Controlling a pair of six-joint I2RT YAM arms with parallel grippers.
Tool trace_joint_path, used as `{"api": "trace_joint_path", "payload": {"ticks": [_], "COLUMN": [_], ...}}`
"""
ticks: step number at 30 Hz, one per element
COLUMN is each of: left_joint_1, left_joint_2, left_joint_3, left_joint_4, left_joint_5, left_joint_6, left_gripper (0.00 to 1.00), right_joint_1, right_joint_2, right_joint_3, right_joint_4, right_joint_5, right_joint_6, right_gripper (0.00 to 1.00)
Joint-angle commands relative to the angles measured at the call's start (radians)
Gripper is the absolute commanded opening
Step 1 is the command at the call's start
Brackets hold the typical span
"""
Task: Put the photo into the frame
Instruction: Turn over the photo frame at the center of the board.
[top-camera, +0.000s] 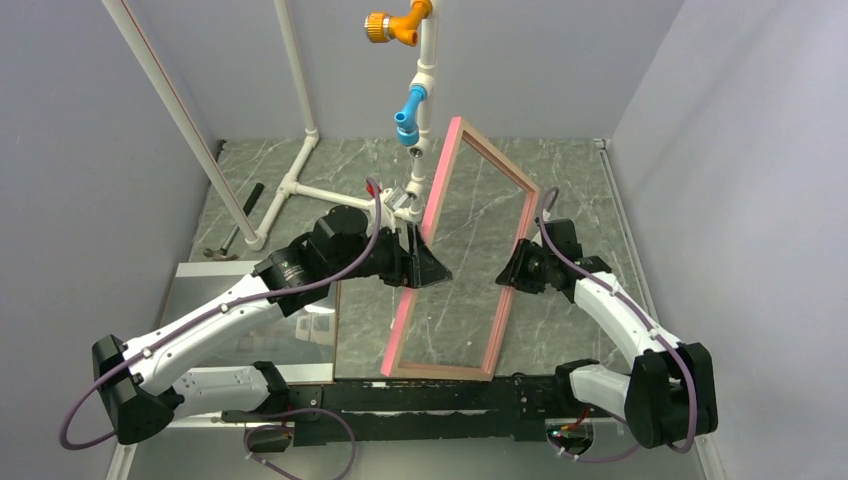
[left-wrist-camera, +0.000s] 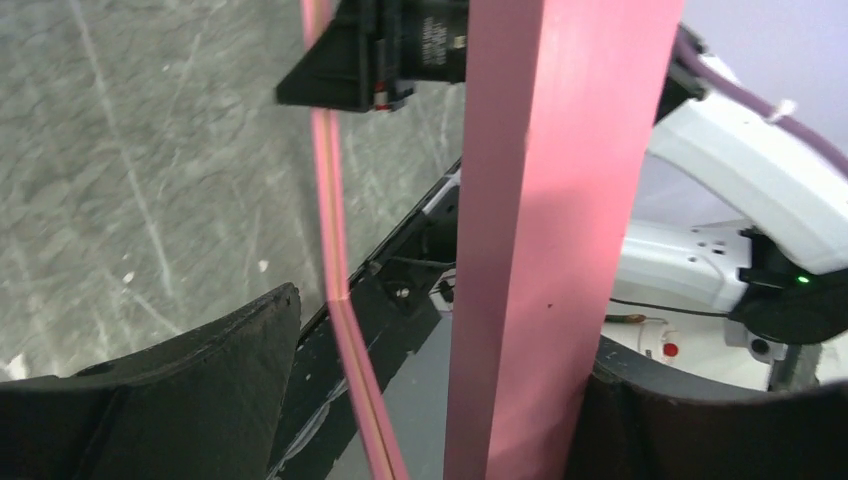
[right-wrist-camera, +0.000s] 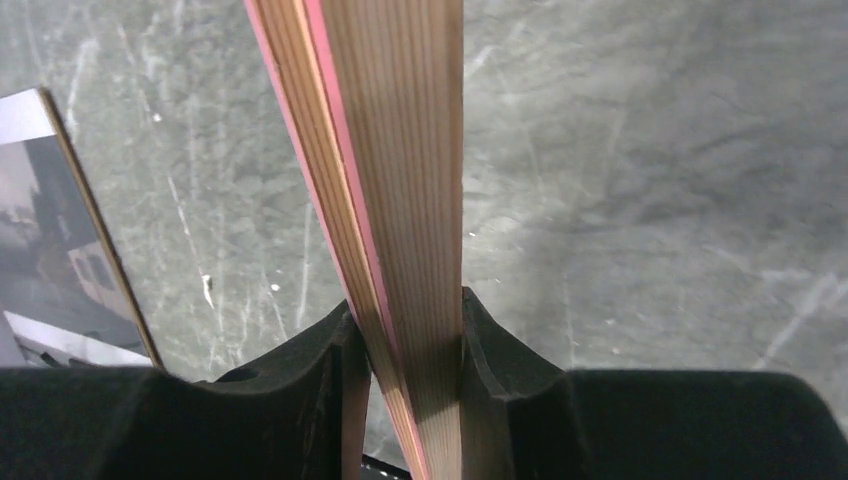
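Observation:
The frame (top-camera: 440, 180) stands tilted on its bottom rail in the middle of the table, pink face to the left and tan wood to the right. My right gripper (top-camera: 512, 265) is shut on its right rail; the right wrist view shows both pads pressed on the wood (right-wrist-camera: 400, 150) around the gripper (right-wrist-camera: 405, 330). My left gripper (top-camera: 425, 268) is at the left rail, open. In the left wrist view that pink rail (left-wrist-camera: 560, 200) passes between the spread fingers of the gripper (left-wrist-camera: 445, 340), well apart from the left finger. The photo (top-camera: 315, 330) lies flat at the near left, partly under my left arm, and shows as photo (right-wrist-camera: 50, 250).
A white pipe stand (top-camera: 300, 185) with orange (top-camera: 392, 25) and blue (top-camera: 408, 110) fittings rises just behind the frame. A dark hand tool (top-camera: 235, 225) lies at the back left. Grey walls close in on three sides; a black mounting rail (top-camera: 420, 400) runs along the near edge.

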Motion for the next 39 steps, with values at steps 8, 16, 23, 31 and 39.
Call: {"api": "trace_joint_path", "payload": {"ticks": [8, 16, 23, 31, 39], "left_joint_1": [-0.004, -0.005, -0.004, -0.004, -0.022], "left_joint_2": [0.068, 0.132, 0.183, 0.278, 0.346], "left_joint_3": [-0.004, 0.025, 0.021, 0.057, -0.012], "left_joint_4": [-0.238, -0.38, -0.436, -0.431, -0.324], "left_joint_5": [-0.106, -0.241, -0.316, -0.327, -0.188], "left_joint_6": [0.124, 0.194, 0.225, 0.286, 0.261], "left_gripper": [0.75, 0.74, 0.67, 0.2, 0.03], "right_joint_1": [-0.125, -0.18, -0.239, -0.27, -0.284], "right_joint_2": [-0.054, -0.032, 0.024, 0.069, 0.07], "right_joint_3": [0.039, 0.048, 0.083, 0.099, 0.087], "right_joint_4": [-0.11, -0.12, -0.128, -0.097, -0.126], "right_joint_5": [0.008, 0.008, 0.015, -0.02, -0.003], "right_joint_6": [0.019, 0.003, -0.015, -0.017, -0.035], "right_gripper": [0.0, 0.0, 0.0, 0.0, 0.0]}}
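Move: The frame stands tilted, its left rail high and already lying between the left hand's open fingers, only about 2 cm to the left of and 1 cm above the hand point. The pipe stand's foot is some 24 cm ahead of that hand, 2 cm left and 23 cm below; the glossy panel lies roughly 38 cm left, 3 cm back and 23 cm down. The right hand already pinches the right rail at its hand point; the left rail is about 23 cm left of it, level fore and aft, and 17 cm higher. The frame's raised left rail is brought down and out to the left by the left hand, which sinks about 19 cm, drifts 7 cm left and slightly forward, and rolls some 45 degrees so its fingers tip downward; late in the descent they close from wide open and pinch the rail. Meanwhile the right hand keeps its pinch on the right rail, drawing it 8 cm to the right and a little down, with a slight clockwise turn. ##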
